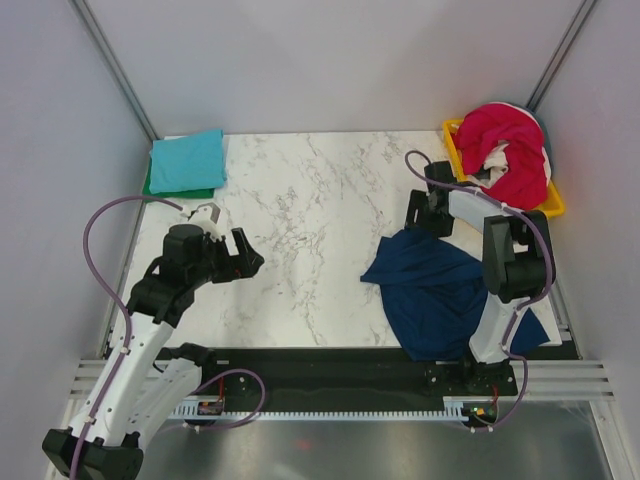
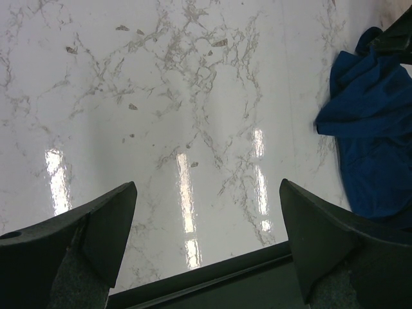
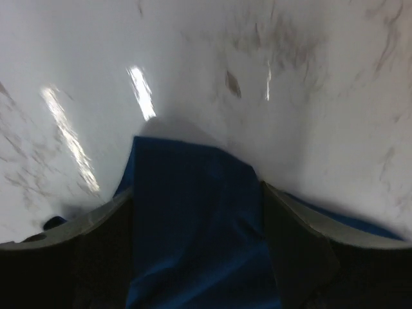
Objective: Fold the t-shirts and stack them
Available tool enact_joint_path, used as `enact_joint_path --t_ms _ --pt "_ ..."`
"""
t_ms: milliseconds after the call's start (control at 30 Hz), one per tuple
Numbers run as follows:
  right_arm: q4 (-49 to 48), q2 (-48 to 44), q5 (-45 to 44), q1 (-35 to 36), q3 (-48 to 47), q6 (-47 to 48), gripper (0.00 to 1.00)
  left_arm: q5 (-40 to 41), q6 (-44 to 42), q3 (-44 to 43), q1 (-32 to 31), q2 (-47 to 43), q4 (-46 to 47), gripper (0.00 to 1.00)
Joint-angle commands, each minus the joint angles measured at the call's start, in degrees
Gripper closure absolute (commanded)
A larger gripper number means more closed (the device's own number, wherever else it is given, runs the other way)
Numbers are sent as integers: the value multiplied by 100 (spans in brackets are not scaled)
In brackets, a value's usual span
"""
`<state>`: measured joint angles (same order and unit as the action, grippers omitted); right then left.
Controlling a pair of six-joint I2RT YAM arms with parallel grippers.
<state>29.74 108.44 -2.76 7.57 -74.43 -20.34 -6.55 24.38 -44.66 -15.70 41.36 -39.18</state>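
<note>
A crumpled navy blue t-shirt point(image 1: 440, 290) lies on the marble table at the right, by the right arm's base; the left wrist view catches it point(image 2: 373, 129) at its right edge. My right gripper point(image 1: 418, 215) is low over the shirt's far edge. Its jaws stand wide, with a fold of the navy cloth point(image 3: 193, 225) lying between them, and the right gripper point(image 3: 196, 190) is not pinching it. A folded teal t-shirt point(image 1: 188, 160) rests on a green one point(image 1: 150, 186) at the back left. My left gripper point(image 1: 240, 255) hangs open and empty above bare marble point(image 2: 207, 187).
A yellow tray point(image 1: 553, 206) at the back right holds a heaped magenta-red t-shirt point(image 1: 512, 140) and a bit of white cloth point(image 1: 497, 158). Grey walls close in both sides and the back. A black rail point(image 1: 320, 365) runs along the table's near edge.
</note>
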Motion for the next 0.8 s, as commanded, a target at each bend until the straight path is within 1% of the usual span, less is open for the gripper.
enact_joint_path --t_ms 0,33,100,133,233,267,300,333,400,433,467,500,533,600,633,700,733,767 --pt "-389 -534 232 130 587 -339 22 -57 -109 -86 50 -50 112 1" --pt "-520 -596 259 174 762 -365 23 -49 -109 -78 50 -50 112 1" --pt "-557 -614 259 235 834 -392 31 -57 -100 -77 41 -67 103 1" --pt "-548 -631 259 314 851 -392 40 -49 -109 -77 50 -76 103 1" --pt "-531 -745 162 472 791 -471 57 -57 -109 -86 50 -58 112 1" --pt "-495 -772 127 517 729 -471 70 -57 -109 -86 50 -67 112 1" --pt "-434 -781 101 561 659 -488 74 -49 -109 -86 59 -76 112 1" --pt "-312 -807 75 674 493 -515 82 -57 -109 -86 50 -93 112 1" --pt "-136 -807 -91 824 273 -533 88 -49 -109 -86 59 -120 112 1" --pt "74 -799 -171 903 -16 -515 90 -49 -100 -86 59 -137 112 1" --pt "181 -790 -224 1069 -184 -506 100 -31 -109 -86 59 -146 103 1" --pt "295 -781 -303 1158 -360 -524 100 -22 -109 -86 59 -155 112 1" --pt "479 -763 -260 1341 -770 -524 100 -22 -109 -86 59 -172 112 1" --pt "629 -746 -59 1553 -1299 -506 100 -5 -118 -86 59 -172 103 1" --pt "769 -711 256 1685 -1972 -489 100 13 -109 -78 67 -173 103 1" --pt "937 -641 705 2045 -2818 -427 100 13 -109 -77 76 -181 112 1" --pt "1251 -536 855 2299 -3858 -401 100 13 -109 -77 76 -173 103 1" --pt "1454 -474 865 2414 -4416 -366 100 22 -109 -77 76 -181 112 1"
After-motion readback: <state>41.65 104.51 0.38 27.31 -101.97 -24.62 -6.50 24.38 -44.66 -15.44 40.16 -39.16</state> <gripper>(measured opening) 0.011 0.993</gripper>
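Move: The blue t-shirt's far end lies right under my open right fingers, about 2 cm below them, some 3 cm back and 2 cm to the left. The rest of that t-shirt spreads out with its middle about 16 cm back and 7 cm to the right. The yellow bin with the pink t-shirt stands roughly 17 cm ahead and 18 cm to the right. From my left hand, the far end is some 15 cm ahead, 35 cm right and well below. I ease my right hand down and back about 3 cm onto the far end of the blue t-shirt, drifting left while my fingers close fully and pinch the cloth there. Then, speeding up, I sweep the pinched end up and left together, away from the bin, rising some 18 cm as the hand tips up and turns counter-clockwise. ##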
